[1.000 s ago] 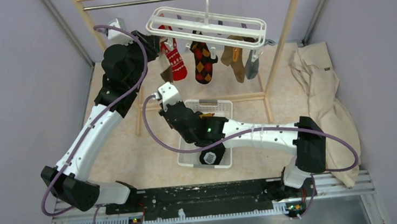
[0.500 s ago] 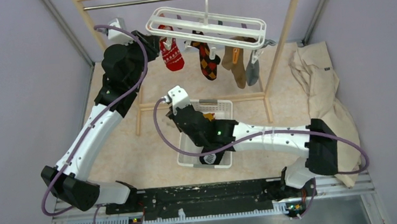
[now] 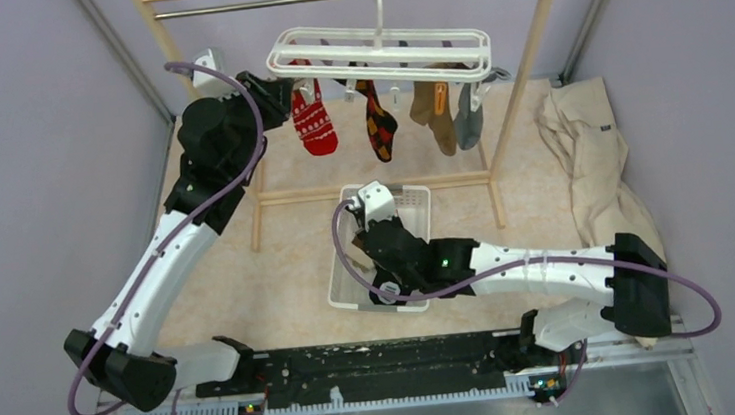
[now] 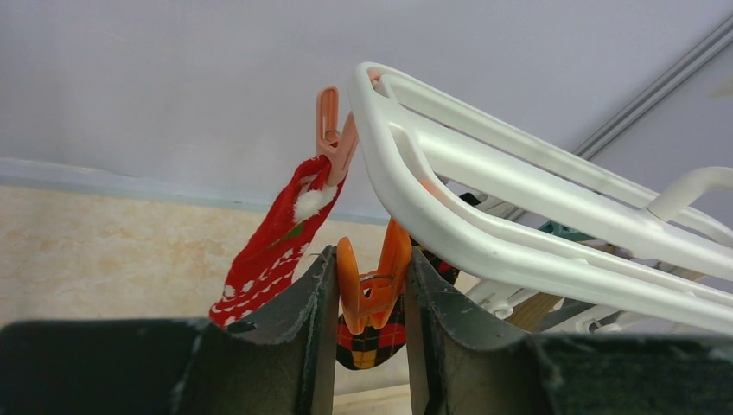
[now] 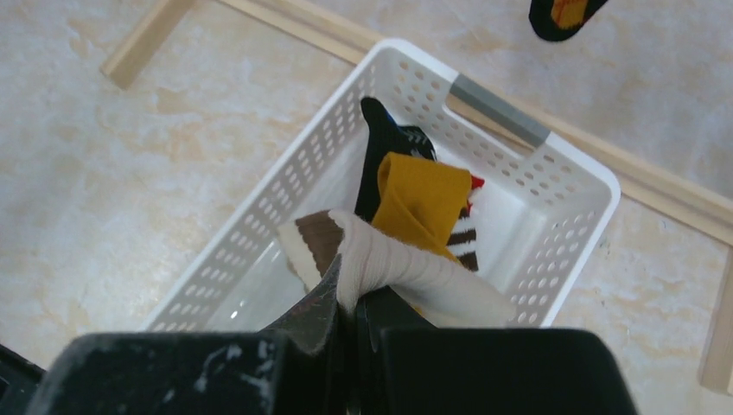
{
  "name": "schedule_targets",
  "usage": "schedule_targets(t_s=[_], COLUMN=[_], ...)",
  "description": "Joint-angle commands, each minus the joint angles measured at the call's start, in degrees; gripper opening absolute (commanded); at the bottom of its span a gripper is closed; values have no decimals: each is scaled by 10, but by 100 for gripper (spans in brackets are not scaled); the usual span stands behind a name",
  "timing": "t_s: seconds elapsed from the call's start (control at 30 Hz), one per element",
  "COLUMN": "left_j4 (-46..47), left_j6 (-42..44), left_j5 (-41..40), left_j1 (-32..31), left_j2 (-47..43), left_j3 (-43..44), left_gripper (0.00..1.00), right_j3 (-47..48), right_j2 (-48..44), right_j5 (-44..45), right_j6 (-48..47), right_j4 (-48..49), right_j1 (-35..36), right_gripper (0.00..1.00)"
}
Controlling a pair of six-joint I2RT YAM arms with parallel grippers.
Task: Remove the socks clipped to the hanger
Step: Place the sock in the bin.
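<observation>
The white hanger (image 3: 380, 51) hangs from the rack's rail. A red patterned sock (image 3: 314, 127), a dark argyle sock (image 3: 379, 121), a tan sock (image 3: 432, 111) and a grey sock (image 3: 468, 123) are clipped to it. At its left end my left gripper (image 4: 370, 252) is shut on an orange clip (image 4: 373, 290), one finger pressing each handle. The argyle sock (image 4: 372, 344) hangs from another clip. My right gripper (image 5: 353, 298) is shut on a cream sock with a brown band (image 5: 406, 268), held above the white basket (image 5: 553, 164).
In the basket lie a mustard sock (image 5: 423, 203), a black sock (image 5: 385, 138) and a striped sock (image 5: 462, 238). The wooden rack (image 3: 530, 43) straddles the floor behind the basket. A large beige cloth (image 3: 596, 167) lies at the right wall.
My right gripper has carried the cream-and-brown sock from under the hanger's left end to above the basket. The hanger has swung more level. My left gripper stays at the clip.
</observation>
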Motion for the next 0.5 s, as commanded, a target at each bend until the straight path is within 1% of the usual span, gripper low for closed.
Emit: schedule_targets(t_s=[0.0, 0.33, 0.43, 0.47], left_j4=[0, 0, -20, -21], left_j6=[-15, -33, -36, -38], left_j5=[17, 28, 30, 31], left_j1=[-3, -13, -16, -17], left_j2=[-35, -73, -82, -86], left_j3=[-9, -41, -48, -52], left_gripper=[20, 20, 20, 20], right_j3=[-28, -68, -70, -69], right_j2=[-31, 8, 27, 34], right_j5=[-7, -48, -67, -75], right_j6=[45, 77, 81, 83], right_j4=[-6, 12, 19, 20], right_j1=[-6, -17, -26, -30], right_gripper=[0, 0, 0, 9])
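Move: Nearly straight under the right hand, which already holds the cream-and-brown sock, sits the bin, its middle about 2 cm back, 3 cm to the right and 15 cm below. In the bin, the yellow sock lies roughly 3 cm ahead and 4 cm right, and the black sock some 4 cm back and 4 cm right. From the left hand, the bin's middle is about 18 cm back, 12 cm right and 40 cm down. Sinking about 6 to 7 cm into the space over the bin, the right hand tips some 8 degrees farther down and drifts a little back and right, fingers still shut on the cream-and-brown sock. Meanwhile the left hand, still pinching the orange clip at the hanger's left end, draws back about 3 cm, rising slightly and then settling to its old height. ##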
